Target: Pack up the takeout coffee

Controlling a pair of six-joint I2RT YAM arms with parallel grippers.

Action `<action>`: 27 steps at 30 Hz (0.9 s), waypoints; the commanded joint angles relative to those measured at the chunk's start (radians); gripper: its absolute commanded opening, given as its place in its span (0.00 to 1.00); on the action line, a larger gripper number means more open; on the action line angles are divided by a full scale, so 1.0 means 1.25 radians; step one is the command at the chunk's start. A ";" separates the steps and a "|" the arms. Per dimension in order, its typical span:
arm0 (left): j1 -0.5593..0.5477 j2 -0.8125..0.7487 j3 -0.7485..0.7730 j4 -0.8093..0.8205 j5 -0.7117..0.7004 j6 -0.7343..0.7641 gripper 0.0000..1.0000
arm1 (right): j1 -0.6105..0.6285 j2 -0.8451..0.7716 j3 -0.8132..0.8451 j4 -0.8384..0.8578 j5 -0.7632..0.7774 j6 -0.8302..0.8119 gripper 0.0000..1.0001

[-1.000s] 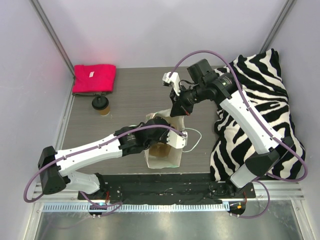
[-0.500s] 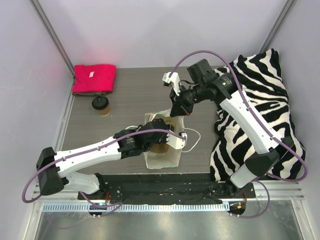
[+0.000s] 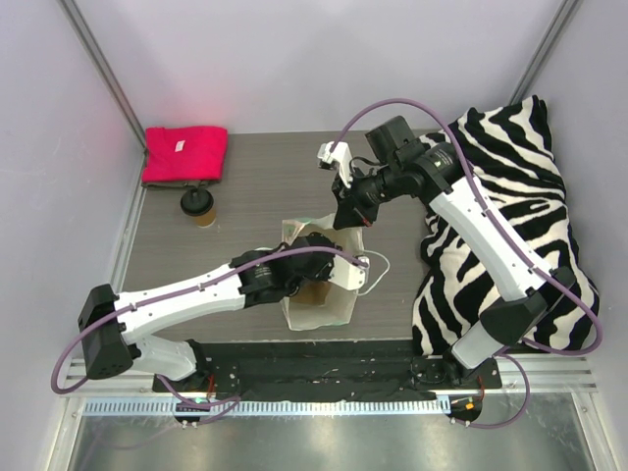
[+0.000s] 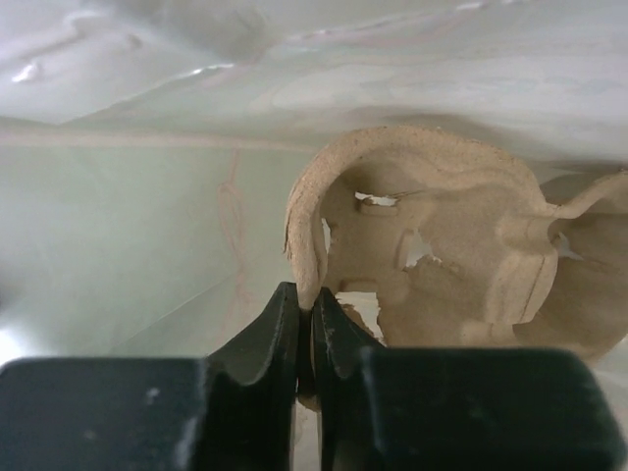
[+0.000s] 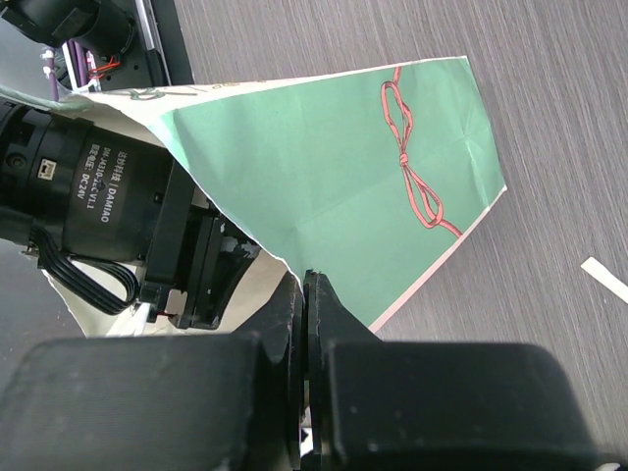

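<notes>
The takeout coffee [image 3: 199, 206], a small tan cup with a black lid, stands upright on the table at the back left, away from both grippers. The white-and-green paper bag [image 3: 319, 312] stands in the middle, its green side [image 5: 334, 157] showing in the right wrist view. My left gripper [image 4: 305, 309] is inside the bag, pinching the rim of the beige pulp cup carrier tray [image 4: 442, 245]. My right gripper [image 5: 302, 289] is shut on the bag's top edge, holding its mouth apart, and appears at the bag's far rim [image 3: 345, 218] from above.
A red folded towel [image 3: 184, 154] lies in the back left corner behind the cup. A zebra-striped pillow [image 3: 510, 216] fills the right side. The bag's white handle loop [image 3: 378, 275] lies beside the bag, and a white paper strip [image 5: 603, 278] lies on the table.
My left wrist has shifted slightly to the right inside the bag with the tray. The right arm and the cup have not moved.
</notes>
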 commanded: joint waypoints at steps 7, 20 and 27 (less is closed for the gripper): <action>0.024 -0.021 0.049 -0.086 0.025 -0.073 0.46 | 0.003 0.009 0.032 -0.004 -0.019 0.009 0.01; 0.024 -0.075 0.142 -0.166 0.131 -0.115 0.61 | 0.005 0.037 0.030 0.011 0.025 0.036 0.01; 0.021 -0.097 0.216 -0.251 0.207 -0.146 0.70 | 0.003 0.031 0.017 0.025 0.053 0.041 0.01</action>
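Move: The left gripper is down inside the paper bag, pinching the near edge of the cup carrier, whose middle lies about 5 cm back and 8 cm below, with the bag floor some 20 cm down, 4 cm back. The bag rim pinched by the right gripper is about 3 cm ahead, 5 cm right and 8 cm up. The coffee cup stands roughly 12 cm ahead and 30 cm left. From the right gripper, the carrier is about 8 cm back, 5 cm left and 16 cm down. Open the left fingers to about two thirds and let go of the carrier's edge, easing barely a centimetre left and down. Then draw the gripper up about 5 cm and back some 3 cm, away from the carrier, tipping it a further 10 degrees or so downward. Keep the right fingers shut on the bag rim while that hand sinks 2 cm and edges forward. ##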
